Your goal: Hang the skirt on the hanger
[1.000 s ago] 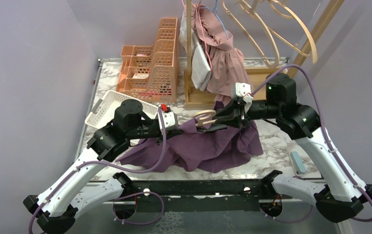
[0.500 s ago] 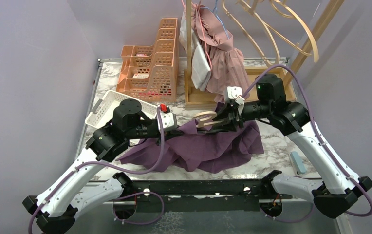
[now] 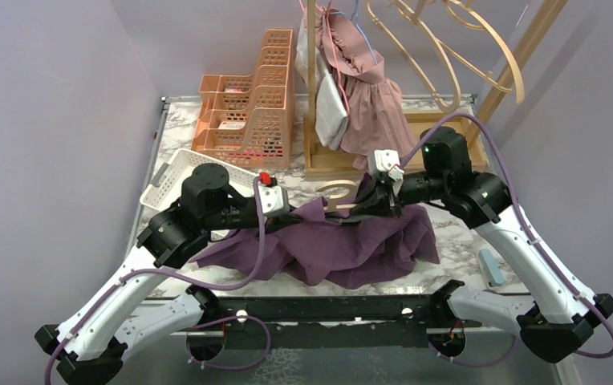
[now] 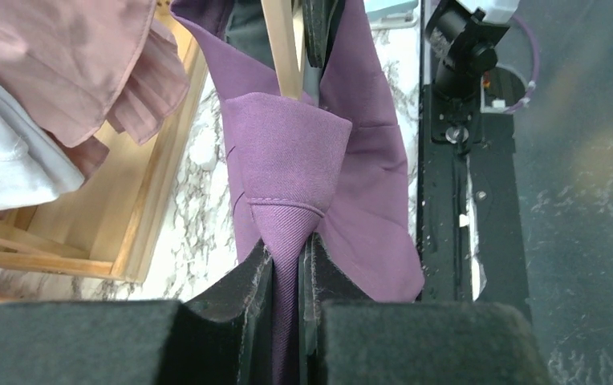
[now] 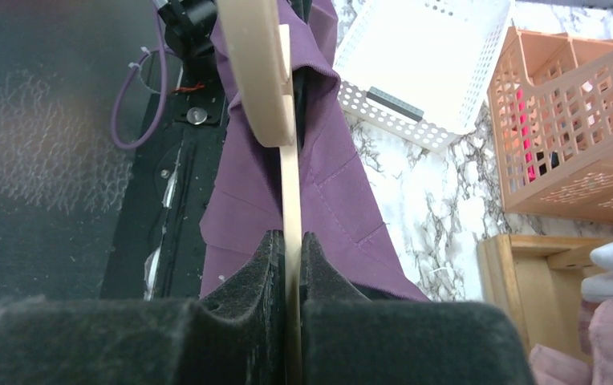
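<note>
A purple skirt (image 3: 343, 249) lies bunched on the marble table, its top edge lifted. My left gripper (image 3: 289, 215) is shut on a pinched fold of the skirt's edge (image 4: 287, 160). My right gripper (image 3: 367, 206) is shut on a light wooden hanger (image 3: 337, 192), whose hook end pokes out above the cloth. In the right wrist view the hanger (image 5: 267, 72) runs straight out from between my pads, with the skirt (image 5: 327, 184) draped beside it. In the left wrist view the hanger's bar (image 4: 281, 48) stands just beyond the held fold.
A wooden rack (image 3: 351, 160) with pink and white garments (image 3: 359, 88) stands behind. Orange baskets (image 3: 251, 112) and a white basket (image 3: 176, 178) sit at back left. A small pale blue block (image 3: 492, 267) lies at the right. The black rail (image 3: 327, 309) runs along the near edge.
My right gripper has just closed on the hanger. My left gripper has shifted slightly with the cloth's edge, now meeting the hanger's end.
</note>
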`<action>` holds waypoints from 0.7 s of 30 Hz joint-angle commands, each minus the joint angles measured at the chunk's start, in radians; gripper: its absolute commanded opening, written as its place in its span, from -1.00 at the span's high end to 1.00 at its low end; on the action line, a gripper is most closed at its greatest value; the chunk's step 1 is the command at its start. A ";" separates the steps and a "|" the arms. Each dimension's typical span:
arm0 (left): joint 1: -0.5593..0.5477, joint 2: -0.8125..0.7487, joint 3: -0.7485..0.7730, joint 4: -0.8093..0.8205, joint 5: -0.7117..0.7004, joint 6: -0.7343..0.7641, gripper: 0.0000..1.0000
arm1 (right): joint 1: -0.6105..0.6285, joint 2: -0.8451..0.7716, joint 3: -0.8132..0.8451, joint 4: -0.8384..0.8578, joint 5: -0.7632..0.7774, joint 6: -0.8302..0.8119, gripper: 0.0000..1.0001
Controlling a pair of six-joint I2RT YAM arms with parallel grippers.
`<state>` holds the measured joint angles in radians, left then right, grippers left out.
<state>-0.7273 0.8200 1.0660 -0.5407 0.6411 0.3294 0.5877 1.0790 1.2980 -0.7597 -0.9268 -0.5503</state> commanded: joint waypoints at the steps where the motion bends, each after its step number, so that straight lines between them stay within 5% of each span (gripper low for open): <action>1: -0.003 -0.073 0.014 0.071 -0.092 -0.024 0.66 | 0.001 -0.100 -0.012 0.062 0.045 0.015 0.98; 11: -0.003 -0.220 0.000 -0.120 -0.323 -0.071 0.63 | 0.001 -0.243 0.055 0.015 0.131 0.083 0.98; 13: -0.003 -0.234 0.019 -0.126 -0.359 -0.081 0.43 | 0.001 -0.237 0.067 0.001 0.148 0.099 0.98; 17: -0.004 -0.237 0.067 -0.106 -0.451 -0.108 -0.37 | 0.001 -0.214 0.090 0.032 0.194 0.173 0.98; 21: -0.003 -0.205 0.115 -0.042 -0.473 -0.123 -0.70 | 0.001 -0.188 0.109 0.076 0.259 0.241 0.98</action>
<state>-0.7341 0.5926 1.1198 -0.6319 0.2749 0.2390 0.5941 0.8806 1.3460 -0.8013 -0.7456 -0.4065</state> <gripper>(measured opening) 0.789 0.075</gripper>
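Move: The left hand, its fingers shut on the purple skirt's left side, has the wooden hanger's middle about 9 cm to its right, 2 cm ahead and 1 cm above. The skirt's middle hangs roughly 6 cm right, 1 cm back and 12 cm below; the white basket is some 27 cm left, 20 cm ahead and 22 cm below. From the right hand, already shut on the hanger bar, the hanger's middle is about 4 cm left, 2 cm ahead and 1 cm above. Left fingers come free of the skirt's left side, first drawing up and slightly back, then out left, away from the hanger, about 7 cm in all sideways and 5 cm up, opening wide late and swinging some 20 degrees counter-clockwise. Meanwhile the right hand keeps its pinch on the hanger bar, carrying it up, right and a little back. ##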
